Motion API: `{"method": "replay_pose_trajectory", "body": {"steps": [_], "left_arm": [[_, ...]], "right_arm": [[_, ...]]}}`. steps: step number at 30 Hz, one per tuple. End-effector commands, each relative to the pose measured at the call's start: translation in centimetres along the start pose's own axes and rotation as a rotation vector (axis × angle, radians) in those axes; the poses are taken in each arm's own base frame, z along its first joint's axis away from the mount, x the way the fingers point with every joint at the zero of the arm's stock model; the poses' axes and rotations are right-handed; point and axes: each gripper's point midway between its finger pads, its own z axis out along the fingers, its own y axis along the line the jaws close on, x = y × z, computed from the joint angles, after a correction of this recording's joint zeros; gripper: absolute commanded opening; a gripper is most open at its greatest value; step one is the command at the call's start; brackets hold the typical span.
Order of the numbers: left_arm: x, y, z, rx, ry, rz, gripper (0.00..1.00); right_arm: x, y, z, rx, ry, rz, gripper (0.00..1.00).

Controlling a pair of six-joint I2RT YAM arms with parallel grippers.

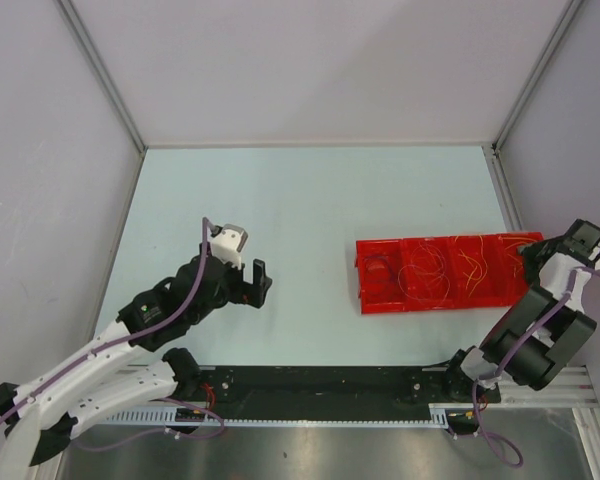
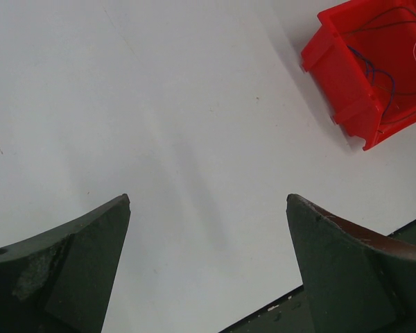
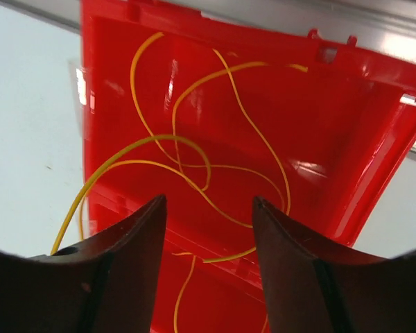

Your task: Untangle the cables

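A red tray (image 1: 420, 305) with several compartments lies right of the table's middle. Thin cables (image 1: 428, 268) curl loosely inside it, dark in the left end, orange and yellow towards the right. My right gripper (image 1: 529, 262) hovers over the tray's right end. In the right wrist view it (image 3: 208, 199) is open just above looping yellow cables (image 3: 208, 170) in a red compartment (image 3: 333, 125), and nothing is pinched. My left gripper (image 1: 259, 282) is wide open over bare table left of the tray. Its wrist view shows the gripper (image 2: 208, 198) empty, with a dark purple cable (image 2: 381, 73) in the tray's corner (image 2: 347, 90).
Grey walls enclose the table on the left, right and back. A black rail (image 1: 320, 385) runs along the near edge between the arm bases. One yellow cable (image 3: 76, 208) hangs out over the tray's rim towards the table.
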Motion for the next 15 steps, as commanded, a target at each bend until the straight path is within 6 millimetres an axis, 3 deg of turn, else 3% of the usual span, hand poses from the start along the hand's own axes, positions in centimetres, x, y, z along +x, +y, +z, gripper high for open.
{"method": "replay_pose_trajectory", "body": {"steps": [1, 6, 8, 15], "left_arm": [[-0.9, -0.2, -0.6, 0.005, -0.038, -0.035, 1.0], [-0.9, -0.3, -0.7, 0.009, -0.041, -0.034, 0.99], [-0.9, -0.3, -0.6, 0.009, -0.038, -0.032, 1.0], [-0.8, -0.5, -0.3, 0.012, -0.03, -0.022, 1.0]], "right_arm": [[-1.4, 1.3, -0.8, -0.015, -0.036, 0.009, 0.59], [-1.2, 0.8, -3.5, 0.025, -0.041, -0.004, 0.59], [-1.8, 1.3, -5.7, 0.002, -0.095, -0.004, 0.57], [-2.1, 4.8, -12.2, -0.219, -0.191, -0.033, 0.56]]}}
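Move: My right hand, half open, is at about rim height over the rightmost compartment of the red box. The middle of its yellow-orange cable lies about 3 cm ahead and 6 cm below, with one raised loop close to the forward finger. The third compartment's cable is some 13 cm to the left and 2 cm ahead, also 6 cm down. From my left hand, the rightmost cable is roughly 72 cm right, 13 cm ahead and 17 cm below. I dip my right hand about 1 cm further towards the yellow-orange cable, then quickly turn it upward out of the rightmost compartment, ending about 8 cm higher and drifting some 2 cm back and 2 cm left. The fingers stay half open and tip up roughly 10 degrees as they come away from the raised loop and the cable. ##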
